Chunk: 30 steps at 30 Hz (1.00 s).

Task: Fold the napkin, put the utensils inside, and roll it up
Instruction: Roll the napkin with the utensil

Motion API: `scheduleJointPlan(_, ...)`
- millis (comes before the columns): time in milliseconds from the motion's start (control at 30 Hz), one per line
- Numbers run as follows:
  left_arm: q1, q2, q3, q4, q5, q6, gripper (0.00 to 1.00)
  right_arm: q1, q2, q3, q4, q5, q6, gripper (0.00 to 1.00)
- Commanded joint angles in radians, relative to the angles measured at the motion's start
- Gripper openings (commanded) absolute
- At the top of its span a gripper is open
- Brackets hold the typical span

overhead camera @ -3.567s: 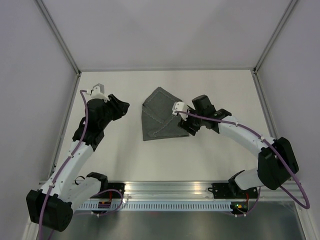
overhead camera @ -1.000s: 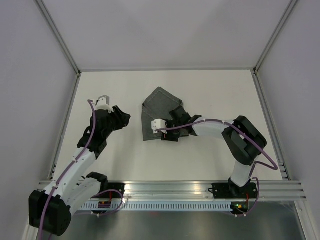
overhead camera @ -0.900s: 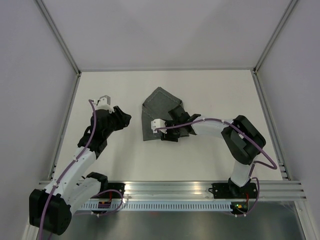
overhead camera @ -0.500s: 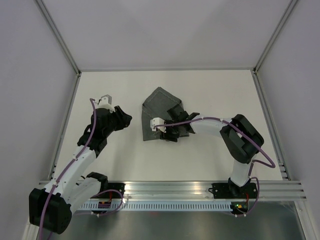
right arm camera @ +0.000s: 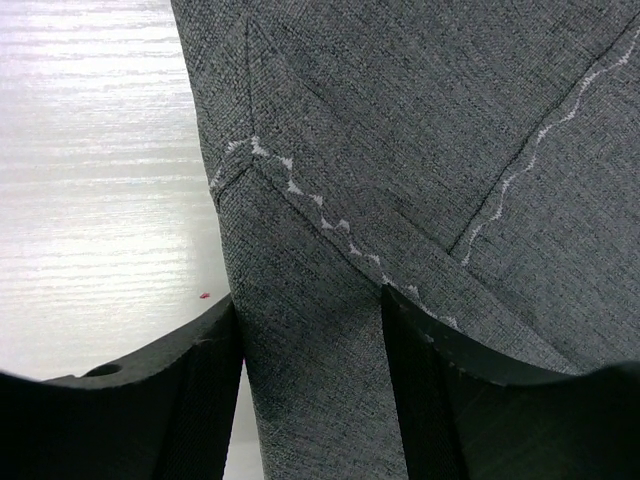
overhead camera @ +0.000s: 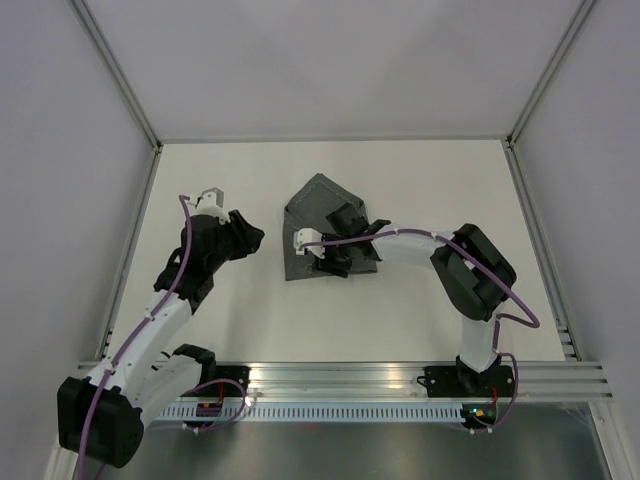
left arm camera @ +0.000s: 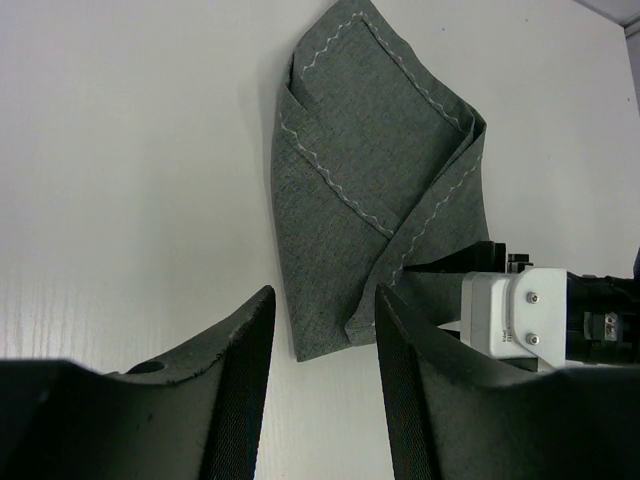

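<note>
The dark grey napkin lies folded into an uneven pointed shape in the middle of the table, with pale stitching along its flaps. My right gripper is down on its lower part. In the right wrist view a folded edge of the napkin fills the gap between the fingers of that gripper, which stand apart. My left gripper hovers left of the napkin, open and empty, aimed at the lower left corner. The utensils are out of view.
The white table is bounded by metal frame rails and pale walls on three sides. The right arm's elbow rises to the right of the napkin. A small grey camera mount sits on top of the left gripper.
My right gripper has slid left across the lower part of the napkin, and its elbow has followed. The napkin keeps its shape. The left arm has barely moved.
</note>
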State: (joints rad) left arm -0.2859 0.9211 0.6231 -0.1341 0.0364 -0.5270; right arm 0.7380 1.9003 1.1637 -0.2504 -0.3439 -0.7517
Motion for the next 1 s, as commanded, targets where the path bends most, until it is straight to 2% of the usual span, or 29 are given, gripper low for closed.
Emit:
scheduleJointPlan(0,-0.002,-0.008,0.047,-0.013,0.022,0.048,0.5,0.008,0.049,0.036,-0.055,0.037,0.008,0.61)
scheduleJointPlan(200,-0.002,-0.031,0.049,-0.024,0.019,0.055,0.5,0.008,0.054,0.051,-0.098,0.04,0.015,0.59)
scheduleJointPlan(467,-0.004,-0.077,0.032,-0.028,0.028,0.051,0.5,0.017,0.103,0.111,-0.194,0.025,0.046,0.52)
scheduleJointPlan(700,-0.002,-0.123,0.023,-0.033,0.037,0.051,0.51,0.015,0.129,0.131,-0.243,0.036,0.051,0.42)
scheduleJointPlan(833,-0.002,-0.14,0.001,-0.016,0.056,0.047,0.5,0.014,0.14,0.131,-0.276,0.025,0.052,0.31)
scheduleJointPlan(967,-0.025,-0.172,-0.031,0.017,0.053,0.044,0.5,0.006,0.154,0.146,-0.322,-0.015,0.066,0.24)
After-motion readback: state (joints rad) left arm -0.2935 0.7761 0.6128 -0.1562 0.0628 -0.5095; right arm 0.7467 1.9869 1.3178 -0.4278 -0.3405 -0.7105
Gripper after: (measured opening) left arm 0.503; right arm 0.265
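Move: The right hand, low with its fingers already astride the napkin's near edge, has the stretch it will pinch about 1 cm back towards the base and 1 cm below. Along that edge the folded flap's tip lies roughly 5 cm to its left and level fore and aft; the near left corner is some 10 cm left and 2 cm back, the near right corner about 9 cm right and level. From the raised left hand the stretch lies about 18 cm right, 1 cm back and 16 cm below. The right hand all but stays at the napkin's near edge, sinking about half a centimetre and edging as little to the left while its fingers tip some 5 degrees farther down and back towards the base, and it closes them from a wide gap to a narrow one, gathering the folded cloth and pinching it between the tips. The left hand, empty and half open off to the napkin's left, rises about 3.5 cm and draws back a little, its fingers tilting slightly up, without touching the napkin. ##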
